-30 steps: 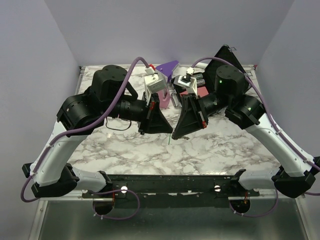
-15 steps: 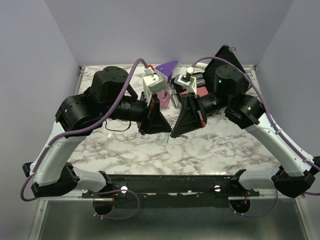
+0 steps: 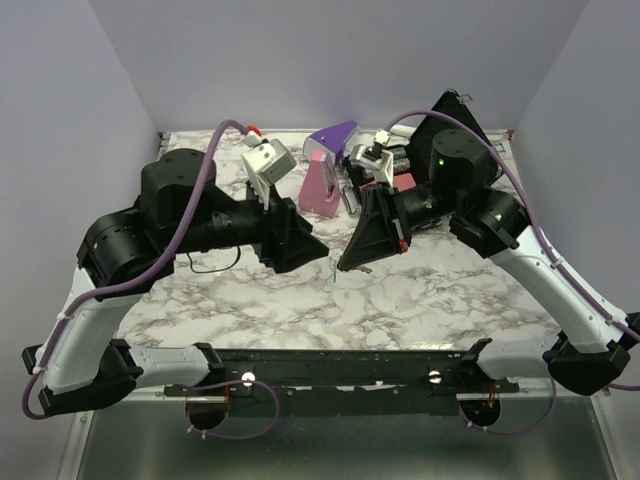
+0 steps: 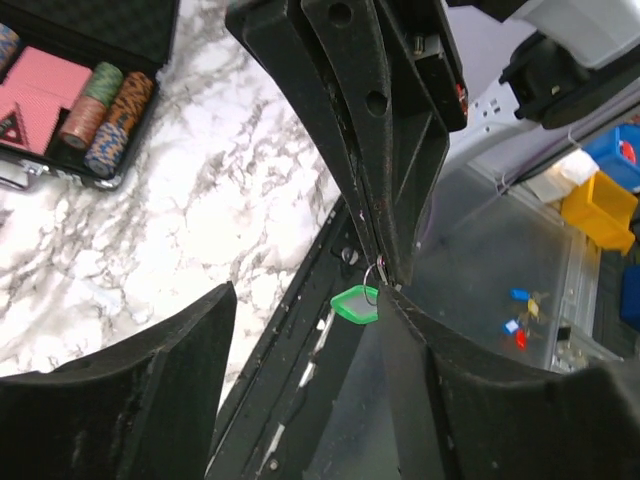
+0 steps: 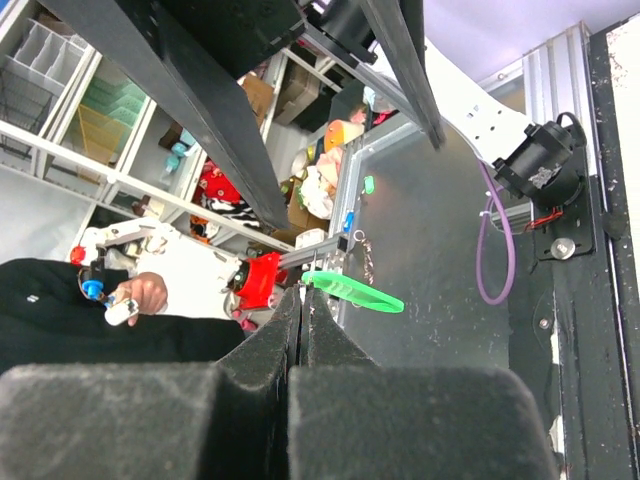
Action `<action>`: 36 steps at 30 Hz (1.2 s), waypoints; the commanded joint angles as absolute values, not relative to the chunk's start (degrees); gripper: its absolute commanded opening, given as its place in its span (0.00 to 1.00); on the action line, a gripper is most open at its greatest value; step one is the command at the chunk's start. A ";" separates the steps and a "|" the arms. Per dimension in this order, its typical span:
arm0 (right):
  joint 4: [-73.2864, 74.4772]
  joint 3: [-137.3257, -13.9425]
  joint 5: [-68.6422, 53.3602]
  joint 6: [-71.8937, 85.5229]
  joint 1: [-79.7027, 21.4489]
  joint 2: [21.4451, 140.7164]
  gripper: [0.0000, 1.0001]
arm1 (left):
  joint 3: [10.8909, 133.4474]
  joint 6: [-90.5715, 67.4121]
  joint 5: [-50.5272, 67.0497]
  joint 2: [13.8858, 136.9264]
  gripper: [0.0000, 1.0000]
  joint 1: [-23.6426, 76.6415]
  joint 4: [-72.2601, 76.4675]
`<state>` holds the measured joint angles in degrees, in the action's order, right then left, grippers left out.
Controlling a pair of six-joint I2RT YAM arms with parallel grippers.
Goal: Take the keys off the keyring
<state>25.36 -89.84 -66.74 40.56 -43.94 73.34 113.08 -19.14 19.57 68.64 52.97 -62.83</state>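
Observation:
My right gripper (image 3: 345, 265) hangs above the middle of the marble table, shut on the thin grey keyring (image 4: 371, 277). A key with a bright green head (image 4: 355, 304) dangles from that ring at the fingertips; it also shows as a green sliver, the key (image 5: 352, 290), beside the shut right gripper (image 5: 302, 290). My left gripper (image 4: 305, 295) is open, its jaws standing just short of the key without touching it. From above, the left gripper (image 3: 318, 252) sits just left of the right one, and the green key (image 3: 335, 272) shows between them.
A purple-and-pink wedge (image 3: 325, 180) stands at the back centre. An open black case (image 4: 70, 90) with poker chips and cards lies at the back right. A thin black cable (image 3: 205, 262) hangs from the left arm.
The left gripper has opened and the left arm has drawn back to the left, away from the key. The right gripper has stayed in place, still shut.

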 commanded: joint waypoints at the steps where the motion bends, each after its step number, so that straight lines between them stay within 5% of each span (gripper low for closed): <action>1: 24.17 -91.41 -64.25 39.55 -44.47 72.78 0.01 | 110.40 -21.62 14.50 63.73 0.68 52.21 -55.91; 21: 15.47 -87.63 -50.37 41.31 -44.38 69.35 0.01 | 88.69 -40.42 5.10 49.31 0.65 51.42 -29.46; 36: 10.73 -86.75 -48.34 42.62 -44.39 68.03 0.01 | 88.51 -43.85 8.26 51.42 0.64 50.10 -26.99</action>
<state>14.28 -87.24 -49.43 41.98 -43.94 69.14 88.60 -41.82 6.90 51.13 51.33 -29.50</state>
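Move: The keyring stays pinched in the right hand's shut fingers, its middle about 1 cm left of that hand point, level with it and neither ahead nor back. From the open left hand the keyring lies some 4 cm to the right, 2 cm back and about 1 cm lower. The green tag hangs roughly 3 cm straight below the keyring. Keeping its pinch on the keyring, the right hand carries it about 4 cm forward and 3 cm up, yawing clockwise. The empty left hand, fingers staying open, backs away from the keyring up and to the left, then eases forward and slightly right before climbing again, nearly 6 cm up in all; its fingertips tilt up some 30 degrees while it yaws counter-clockwise. ##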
